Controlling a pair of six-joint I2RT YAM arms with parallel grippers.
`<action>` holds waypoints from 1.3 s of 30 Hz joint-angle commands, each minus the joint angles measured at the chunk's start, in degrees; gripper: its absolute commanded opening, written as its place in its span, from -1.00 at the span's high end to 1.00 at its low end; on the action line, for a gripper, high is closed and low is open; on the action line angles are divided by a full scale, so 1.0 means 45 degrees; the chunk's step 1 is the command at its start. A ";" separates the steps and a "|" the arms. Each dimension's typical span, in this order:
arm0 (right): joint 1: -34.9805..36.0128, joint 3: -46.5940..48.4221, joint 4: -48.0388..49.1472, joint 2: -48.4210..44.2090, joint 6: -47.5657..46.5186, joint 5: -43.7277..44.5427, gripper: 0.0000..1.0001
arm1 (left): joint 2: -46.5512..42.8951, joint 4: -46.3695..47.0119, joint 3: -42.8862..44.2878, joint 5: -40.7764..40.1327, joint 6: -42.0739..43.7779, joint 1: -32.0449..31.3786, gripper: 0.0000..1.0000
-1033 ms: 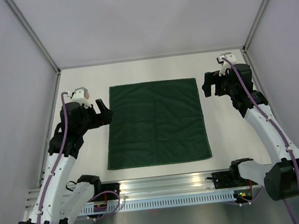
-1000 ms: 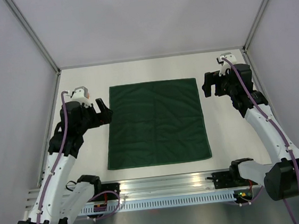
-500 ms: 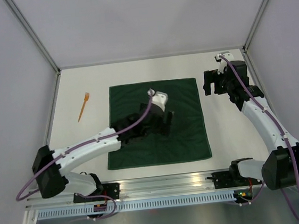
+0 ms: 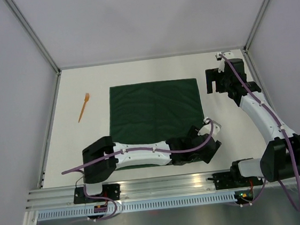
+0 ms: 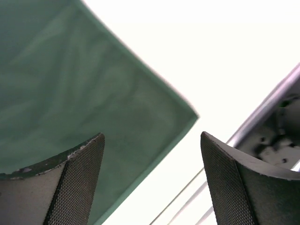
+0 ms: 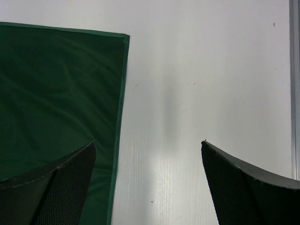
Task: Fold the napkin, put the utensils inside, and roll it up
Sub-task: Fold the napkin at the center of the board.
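Observation:
The dark green napkin (image 4: 155, 112) lies flat and unfolded in the middle of the table. An orange fork (image 4: 83, 107) lies left of it, by the far left corner. My left arm reaches low across the napkin's near edge. The left gripper (image 4: 211, 148) is open above the near right corner, nothing between its fingers. In the left wrist view that corner of the napkin (image 5: 93, 93) sits just ahead of the left gripper (image 5: 152, 140). My right gripper (image 4: 210, 82) hangs open beside the far right corner. In the right wrist view the right gripper (image 6: 147, 150) is over bare table, with the napkin (image 6: 56, 93) to its left.
The metal base rail (image 4: 163, 186) runs along the near edge, close behind the left gripper, and the rail (image 5: 276, 98) also shows in the left wrist view. Frame posts and grey walls close in the table (image 4: 232, 130) on three sides.
My left arm has swung from the napkin's left side across it to the near right corner, uncovering the orange fork. The right gripper has shifted slightly farther back. Both grippers stayed open.

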 commanded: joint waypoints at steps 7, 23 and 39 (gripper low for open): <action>-0.0040 0.0510 -0.0396 0.0013 0.0193 0.0753 -0.96 | 0.1840 0.0756 0.1354 -0.0213 -0.0500 -0.0824 -0.64; -0.0040 0.0393 -0.0435 0.0013 0.0194 0.0519 -0.96 | 0.3345 0.1264 0.2135 -0.0779 0.0027 -0.1098 -0.32; -0.0041 0.0315 -0.0474 0.0032 0.0174 0.0324 -0.96 | 0.4009 0.1439 0.2272 -0.1013 0.0261 -0.1098 0.00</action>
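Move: The napkin's near right corner lies some 10 cm below the left hand, about 4 cm back and 6 cm to its right. The napkin's middle is about 18 cm ahead and 16 cm to the left of this hand, and the metal rail runs behind the corner, some 10 cm back from the hand and 6 cm to its right. From the right hand, that near corner lies about 30 cm back, 5 cm to the left and 18 cm below. The left hand sinks about 7.5 cm onto the napkin's near right corner, sliding roughly 4.5 cm to the right and, mostly early on, some 3 cm back, so that the corner comes to show between the fingertips, the wrist keeping its slant down and forward-right. On the way the fingers narrow from nearly wide open to about half open, the last part faster, and the hand then hovers low at the corner without shutting on it. ##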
